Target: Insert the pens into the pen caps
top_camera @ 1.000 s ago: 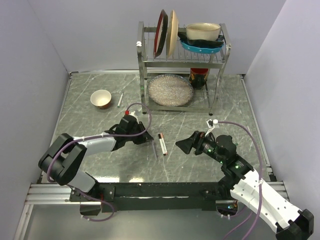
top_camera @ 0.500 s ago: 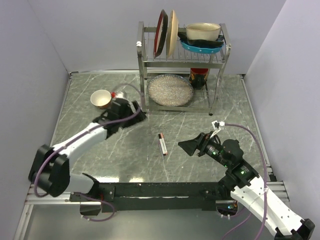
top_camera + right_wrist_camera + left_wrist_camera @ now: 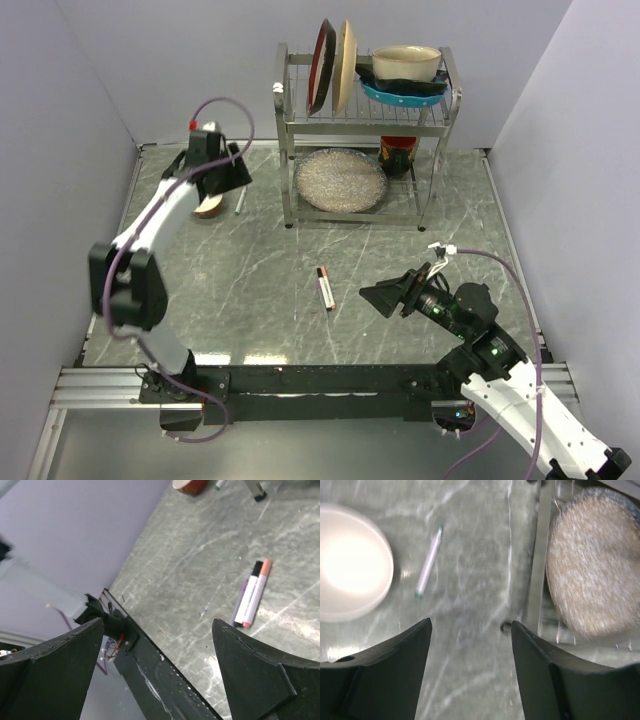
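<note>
One slim white pen [image 3: 428,562] with a green end lies beside a white bowl [image 3: 350,575]; it also shows in the top view [image 3: 240,200]. My left gripper [image 3: 470,622] is open and empty, hovering above it, just nearer than the pen [image 3: 228,176]. Two more white pens [image 3: 324,288], one with a dark end and one with a reddish end, lie mid-table with a slim purple pen. In the right wrist view they show as three pens side by side. My right gripper [image 3: 375,293] is open and empty, to those pens' right [image 3: 157,622]. No separate loose caps can be made out.
A metal dish rack [image 3: 365,130] stands at the back with plates and bowls on top. A speckled plate [image 3: 340,180] and a dark cup sit on its lower shelf. The rack's leg [image 3: 537,570] is right of the left gripper. Purple walls enclose the table.
My left arm has swung from beside the middle pens to the far left corner over the bowl and the other pen. My right gripper has risen slightly. The purple pen has moved right, up against the two middle white pens.
</note>
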Robot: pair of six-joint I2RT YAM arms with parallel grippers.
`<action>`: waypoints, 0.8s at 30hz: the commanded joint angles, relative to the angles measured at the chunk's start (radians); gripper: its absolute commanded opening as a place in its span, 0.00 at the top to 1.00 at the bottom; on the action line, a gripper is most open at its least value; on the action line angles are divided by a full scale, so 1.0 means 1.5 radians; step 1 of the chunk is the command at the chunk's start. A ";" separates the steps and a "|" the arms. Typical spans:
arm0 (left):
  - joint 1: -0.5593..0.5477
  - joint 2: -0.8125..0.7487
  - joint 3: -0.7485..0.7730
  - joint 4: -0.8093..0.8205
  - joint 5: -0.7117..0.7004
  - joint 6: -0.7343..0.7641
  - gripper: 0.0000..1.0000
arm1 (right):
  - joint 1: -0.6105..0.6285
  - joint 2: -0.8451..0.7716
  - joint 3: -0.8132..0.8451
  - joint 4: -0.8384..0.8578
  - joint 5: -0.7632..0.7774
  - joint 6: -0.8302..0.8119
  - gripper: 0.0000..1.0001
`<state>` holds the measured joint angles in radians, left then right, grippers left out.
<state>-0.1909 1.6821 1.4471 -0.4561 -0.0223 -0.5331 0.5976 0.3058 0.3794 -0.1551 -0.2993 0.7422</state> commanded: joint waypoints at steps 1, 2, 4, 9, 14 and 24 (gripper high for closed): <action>0.010 0.110 0.160 -0.112 -0.005 0.110 0.33 | -0.001 -0.017 0.056 -0.026 -0.004 -0.014 0.04; 0.014 0.141 0.176 -0.116 -0.004 0.113 0.33 | -0.002 -0.018 0.062 -0.034 -0.002 -0.016 0.04; 0.015 0.166 0.214 -0.112 0.010 0.134 0.35 | -0.001 -0.019 0.076 -0.052 0.004 -0.022 0.04; 0.029 0.239 0.276 -0.113 0.028 0.149 0.39 | -0.002 -0.026 0.084 -0.062 0.025 -0.026 0.04; 0.044 0.274 0.247 -0.083 0.070 0.157 0.44 | -0.002 -0.021 0.078 -0.064 0.037 -0.023 0.04; 0.044 0.354 0.287 -0.066 0.084 0.162 0.50 | -0.001 0.003 0.097 -0.064 0.035 -0.034 0.04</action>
<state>-0.1211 2.1918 1.8328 -0.5900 0.0757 -0.3080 0.5976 0.2916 0.4648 -0.2634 -0.2581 0.7147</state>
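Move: The uncapped green pen that the left hand goes for lies some 8 cm ahead of that hand, about 4 cm to its left and roughly 15 cm below. The bowl stands around 12 cm left of the pen and a couple of centimetres nearer the base; the rack's near left foot is some 14 cm right of the pen and 8 cm nearer. From the right hand the pen is about 38 cm ahead, 36 cm left and 18 cm below. The empty left hand first sweeps forward and then sinks mostly straight down towards the green pen, between the bowl and the rack foot, going about 12 cm down and 7 cm forward in all. On the way the wrist tips the fingers some 15 degrees steeper and the half-open fingers narrow further without shutting, ending low over the pen with no grip on it yet. ##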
